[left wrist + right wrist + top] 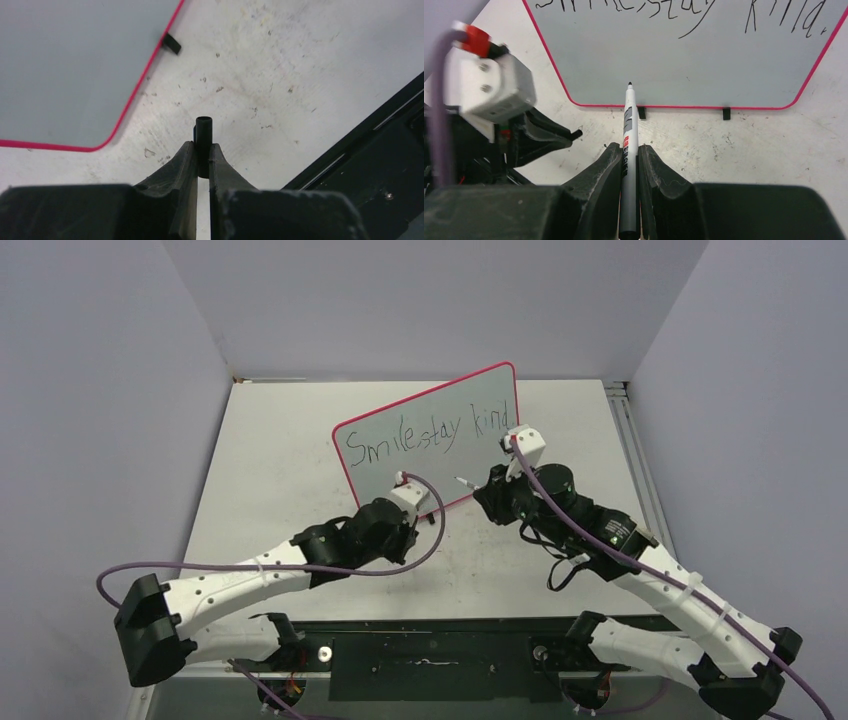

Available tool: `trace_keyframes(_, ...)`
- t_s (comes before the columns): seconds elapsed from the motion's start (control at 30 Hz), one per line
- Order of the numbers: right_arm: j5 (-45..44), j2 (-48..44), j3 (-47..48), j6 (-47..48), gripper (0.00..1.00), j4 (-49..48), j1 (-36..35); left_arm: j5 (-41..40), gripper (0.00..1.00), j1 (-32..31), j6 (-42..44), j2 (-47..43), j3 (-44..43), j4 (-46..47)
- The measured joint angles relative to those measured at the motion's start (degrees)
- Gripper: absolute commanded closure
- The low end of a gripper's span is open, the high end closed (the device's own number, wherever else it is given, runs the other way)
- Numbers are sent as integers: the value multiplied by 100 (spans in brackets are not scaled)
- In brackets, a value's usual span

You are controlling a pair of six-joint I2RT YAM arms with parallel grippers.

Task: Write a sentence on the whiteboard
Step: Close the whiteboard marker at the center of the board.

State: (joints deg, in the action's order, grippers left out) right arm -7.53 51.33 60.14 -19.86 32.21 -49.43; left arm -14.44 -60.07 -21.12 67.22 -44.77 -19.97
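Note:
The whiteboard [430, 440] lies tilted on the table, pink-rimmed, with "Smile stay kind." written across its top. It also shows in the left wrist view [75, 65] and the right wrist view [684, 60]. My right gripper [492, 496] [629, 150] is shut on a grey marker [629, 130], uncapped. The marker's tip [461, 481] points at the board's lower edge, below the writing. My left gripper [400, 530] [202, 147] is shut on the black marker cap [203, 140] and sits just off the board's near corner, over the tabletop.
The board's small black feet [726, 113] [172, 43] rest on the scuffed white tabletop [280, 65]. A black rail [430, 660] [380, 150] runs along the table's near edge. Purple cables [250, 570] loop from both wrists. Grey walls enclose the table.

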Motion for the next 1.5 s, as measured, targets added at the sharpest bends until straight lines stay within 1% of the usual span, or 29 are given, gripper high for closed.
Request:
trace_keyframes(0.07,293,286,293,90,95,120,166,144,100,166,262,-238,-284,-96)
trace_keyframes(0.13,774,501,463,181,95,203,505,302,100,295,538,-437,-461,-151)
trace_keyframes(0.3,2597,822,553,446,95,374,2120,1132,100,629,1513,-953,-492,-199)
trace_keyframes(0.37,3388,911,553,531,95,459,2566,1464,100,671,1893,-1154,-363,-184)
trace_keyframes(0.43,4105,990,553,590,95,498,2726,1773,100,675,2201,-1335,-179,-162)
trace_keyframes(0.5,4704,1047,553,643,95,538,2728,1982,100,675,2396,-1425,-11,-107)
trace_keyframes(0.63,5517,1209,551,785,95,730,2612,2249,100,625,2612,-1480,262,2)
trace_keyframes(0.9,6159,1600,396,942,95,981,2177,2391,100,361,2761,-1611,343,96)
trace_keyframes(1.03,6325,1620,350,984,95,1071,2116,2389,100,332,2785,-1705,387,168)
trace_keyframes(1.5,6500,1620,350,1034,95,1172,1958,2389,100,236,2813,-1829,404,229)
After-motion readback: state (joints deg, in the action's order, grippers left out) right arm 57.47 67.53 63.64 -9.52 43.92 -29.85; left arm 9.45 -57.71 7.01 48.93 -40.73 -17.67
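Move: In the right hand the open marker has yet to meet the cap, which lies about 14 cm to that hand's left, 4 cm back and some 13 cm lower, in the left fingers. The board's near black clip is roughly 9 cm ahead, 8 cm left and 25 cm down. From the left hand, the marker tip is about 9 cm ahead, 10 cm right and 10 cm up; the whiteboard's middle lies some 30 cm ahead, 6 cm right and 9 cm below. Swinging the marker round to face the cap, the right hand first reaches some 4 cm forward and slightly right, then draws back about 10 cm while going left and a little down, turning counter-clockwise until the tip points left. The left hand lifts the cap about 7 cm, drifts forward, then pulls back and turns clockwise some 35 degrees, its open end towards the tip. Both keep their grips and slow to a creep. ##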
